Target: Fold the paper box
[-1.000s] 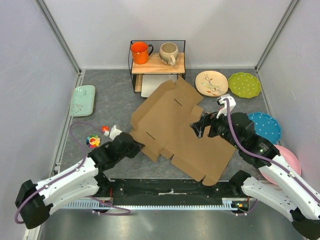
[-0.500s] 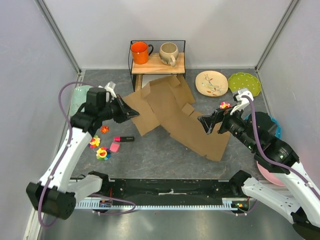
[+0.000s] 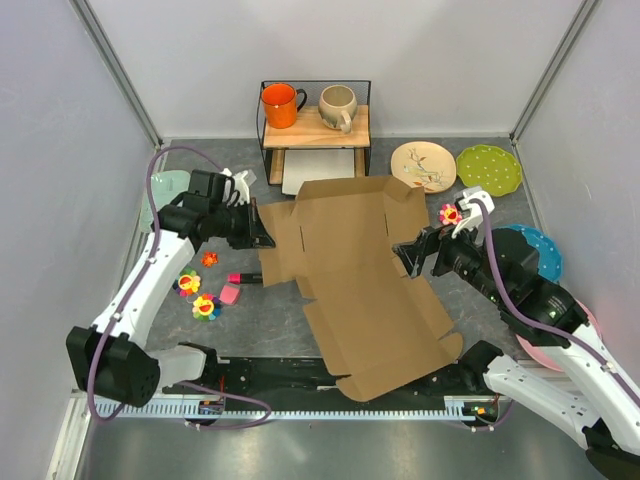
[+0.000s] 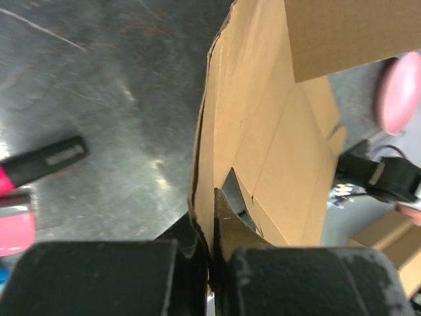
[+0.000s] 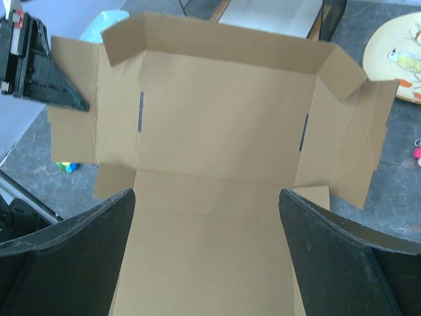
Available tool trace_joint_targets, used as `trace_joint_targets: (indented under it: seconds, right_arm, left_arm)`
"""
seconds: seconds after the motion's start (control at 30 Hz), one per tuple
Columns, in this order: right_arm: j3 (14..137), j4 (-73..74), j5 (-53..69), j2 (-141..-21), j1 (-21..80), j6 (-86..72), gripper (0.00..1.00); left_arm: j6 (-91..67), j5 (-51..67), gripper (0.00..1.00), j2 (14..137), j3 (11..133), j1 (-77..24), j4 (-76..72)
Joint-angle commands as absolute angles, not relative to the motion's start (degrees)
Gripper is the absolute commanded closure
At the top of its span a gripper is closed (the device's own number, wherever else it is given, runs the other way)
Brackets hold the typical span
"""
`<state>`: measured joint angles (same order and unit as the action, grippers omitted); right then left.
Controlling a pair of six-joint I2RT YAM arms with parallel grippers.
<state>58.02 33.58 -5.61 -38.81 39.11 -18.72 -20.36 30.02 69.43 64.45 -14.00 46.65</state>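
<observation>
The paper box [image 3: 360, 270] is a large brown die-cut cardboard sheet spread across the middle of the table, its near end reaching the front rail. My left gripper [image 3: 262, 240] is shut on the sheet's left flap. In the left wrist view that flap's edge [image 4: 210, 164] runs straight into the closed left gripper [image 4: 212, 227]. My right gripper [image 3: 408, 255] hovers over the sheet's right side, open. In the right wrist view the right gripper [image 5: 207, 224] has its wide-apart fingers [image 5: 72, 243] framing the bare box panel [image 5: 217, 131], with nothing between them.
A wire shelf [image 3: 315, 125] at the back carries an orange mug [image 3: 281, 104] and a beige mug [image 3: 337, 105], with a white tray [image 3: 320, 165] under it. Cream [image 3: 423, 165], green [image 3: 489, 169] and blue [image 3: 530, 250] plates lie at the right. A pink marker [image 3: 240, 278] and flower toys [image 3: 204, 306] lie at the left.
The sheet has swung round and spread out flatter, its long end now pointing at the front rail. My left gripper stays shut on its left flap. The right gripper stays open.
</observation>
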Motion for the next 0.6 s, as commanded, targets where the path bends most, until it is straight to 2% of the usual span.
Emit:
trace_joint_targets:
  seconds: [0.0,0.13,0.27,0.43,0.57]
  right_arm:
    - [56.43,32.61,-4.57,-38.15,39.2,-19.25,0.02]
    - [55.55,32.61,-3.78,-37.44,39.11,-19.25,0.02]
    - [55.89,33.05,-2.82,-36.92,39.11,-19.34,0.02]
    - [55.73,33.22,-1.4,-37.53,39.11,-19.07,0.02]
    - [54.84,32.96,-3.25,-38.76,39.11,-18.63,0.02]
  left_arm:
    - [-10.91,17.6,0.98,72.94,68.99,-13.97,46.41]
    - [-5.9,7.68,0.98,73.04,67.68,-13.89,37.99]
    - [2.71,3.08,0.98,76.01,68.55,-13.89,32.18]
    - [6.85,8.15,0.98,81.47,70.75,-14.15,31.82]
    - [10.1,10.55,0.98,82.7,66.02,-17.13,27.08]
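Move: The left hand already pinches the paper box's left flap; the bare table spot it heads over lies about 11 cm ahead, 5 cm to the left and 19 cm below. The box's slotted panel hangs some 18 cm to its right and 7 cm ahead. On the table, the red marker is about 3 cm ahead and 9 cm left, the orange flower roughly 9 cm ahead and 19 cm left. From the right hand, the spot is some 39 cm left, 16 cm ahead. Keeping its shut fingers pinched on the flap's edge, the left hand draws the paper box forward about 11 cm towards the shelf, edging some 5 cm left and sinking about 4 cm. The wrist rolls through roughly 30 degrees, so the fingers end pointing more ahead and down than to the right. ##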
